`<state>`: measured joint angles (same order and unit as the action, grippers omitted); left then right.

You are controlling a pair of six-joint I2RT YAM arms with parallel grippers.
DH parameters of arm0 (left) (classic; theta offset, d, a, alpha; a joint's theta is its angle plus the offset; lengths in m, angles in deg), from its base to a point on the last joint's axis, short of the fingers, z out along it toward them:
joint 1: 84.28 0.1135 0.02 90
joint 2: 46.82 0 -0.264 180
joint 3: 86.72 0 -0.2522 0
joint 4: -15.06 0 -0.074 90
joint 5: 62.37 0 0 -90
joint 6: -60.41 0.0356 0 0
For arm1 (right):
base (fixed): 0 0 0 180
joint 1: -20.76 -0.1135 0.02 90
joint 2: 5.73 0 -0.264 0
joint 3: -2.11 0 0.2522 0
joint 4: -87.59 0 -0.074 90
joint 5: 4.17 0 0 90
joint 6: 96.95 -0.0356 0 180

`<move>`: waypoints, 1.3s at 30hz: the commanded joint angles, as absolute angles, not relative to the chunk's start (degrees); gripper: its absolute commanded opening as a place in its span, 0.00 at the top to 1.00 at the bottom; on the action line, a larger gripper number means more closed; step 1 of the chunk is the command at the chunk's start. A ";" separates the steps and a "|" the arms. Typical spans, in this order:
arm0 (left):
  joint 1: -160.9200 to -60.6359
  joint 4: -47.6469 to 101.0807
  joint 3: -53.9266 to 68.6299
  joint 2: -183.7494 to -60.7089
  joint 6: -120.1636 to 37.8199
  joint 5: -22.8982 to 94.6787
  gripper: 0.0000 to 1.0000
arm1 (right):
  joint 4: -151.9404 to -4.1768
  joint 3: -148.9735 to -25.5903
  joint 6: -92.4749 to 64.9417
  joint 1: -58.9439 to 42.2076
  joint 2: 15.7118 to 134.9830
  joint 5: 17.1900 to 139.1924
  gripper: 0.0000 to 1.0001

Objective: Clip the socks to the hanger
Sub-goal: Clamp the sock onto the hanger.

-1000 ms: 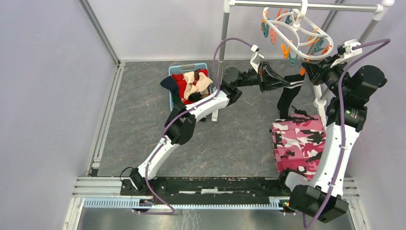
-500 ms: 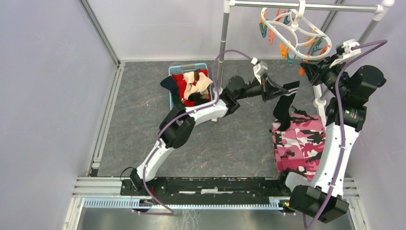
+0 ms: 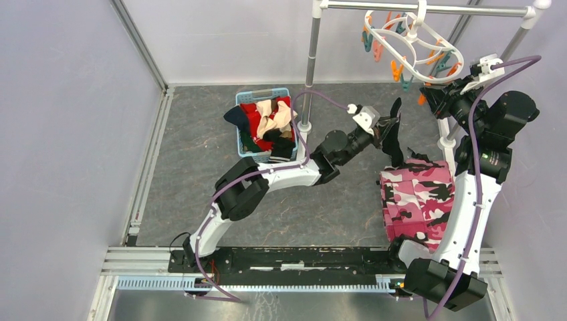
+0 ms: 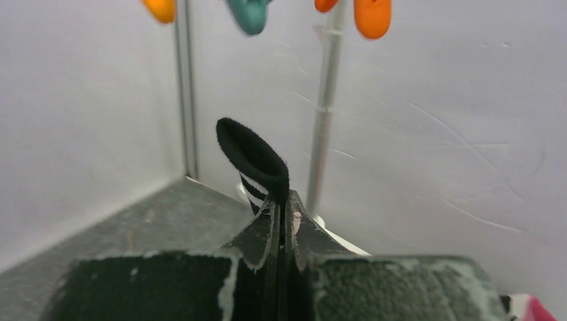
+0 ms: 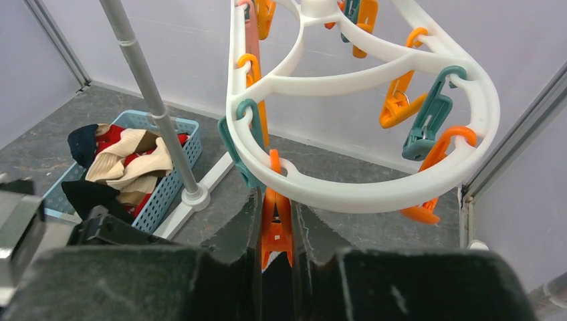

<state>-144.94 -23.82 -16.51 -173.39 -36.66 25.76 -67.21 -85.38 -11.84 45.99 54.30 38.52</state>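
My left gripper (image 3: pixel 386 124) (image 4: pixel 284 204) is shut on a black sock with white stripes (image 3: pixel 393 139) (image 4: pixel 254 160); the sock hangs beside the camouflage cloth, below the hanger. The white oval hanger (image 3: pixel 416 41) (image 5: pixel 361 190) hangs from the silver pole with orange and teal clothespins. My right gripper (image 3: pixel 434 92) (image 5: pixel 275 214) is shut on an orange clothespin (image 5: pixel 275 231) that dangles from the hanger's ring. More socks, red, beige and dark (image 3: pixel 266 120) (image 5: pixel 127 160), lie in the blue basket (image 3: pixel 245 144) (image 5: pixel 170 184).
The silver pole rack has an upright (image 3: pixel 309 67) (image 5: pixel 150 107) beside the basket and a top bar (image 3: pixel 468 10). A pink-white-black camouflage cloth (image 3: pixel 418 197) lies at the right. Pale walls close in on all sides.
My left gripper has turned and moved down a little, with the black sock. The right gripper has stayed on the orange clothespin.
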 commanded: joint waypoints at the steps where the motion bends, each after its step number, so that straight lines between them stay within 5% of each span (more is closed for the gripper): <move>1: -147.68 -33.12 -17.14 -171.56 -21.92 14.87 0.98 | -67.25 -85.48 -13.08 45.72 53.63 39.00 0.88; 39: -152.95 -26.07 -29.41 -178.11 -14.76 16.12 0.98 | -67.93 -84.51 -14.88 45.26 53.78 41.08 0.88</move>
<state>-152.61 -24.81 -26.08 -177.54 -17.98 15.88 -67.43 -84.88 -14.22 45.60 54.30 40.03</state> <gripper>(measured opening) 0.043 0.186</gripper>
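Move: Roughly 5 cm to the right of the left hand, about 1 cm ahead and 8 cm above it, is the orange clip on the hanger's near rim; the left fingers already hold the black sock by its cuff. A teal clip hangs about 4 cm ahead, 1 cm right and 10 cm up from the left hand, and a yellow clip 6 cm ahead, 1 cm left and 10 cm up. The right hand already pinches the orange clip, whose middle is some 2 cm below its hand point. Lifting the pinched sock about 6 cm while easing back, the left hand then sinks some 3 cm as it keeps going back and to the right, bringing the cuff under the orange clip. Its wrist turns about 10 degrees counter-clockwise and tips the fingers up early on. The right hand stays in place and keeps its pinch on the clip. ##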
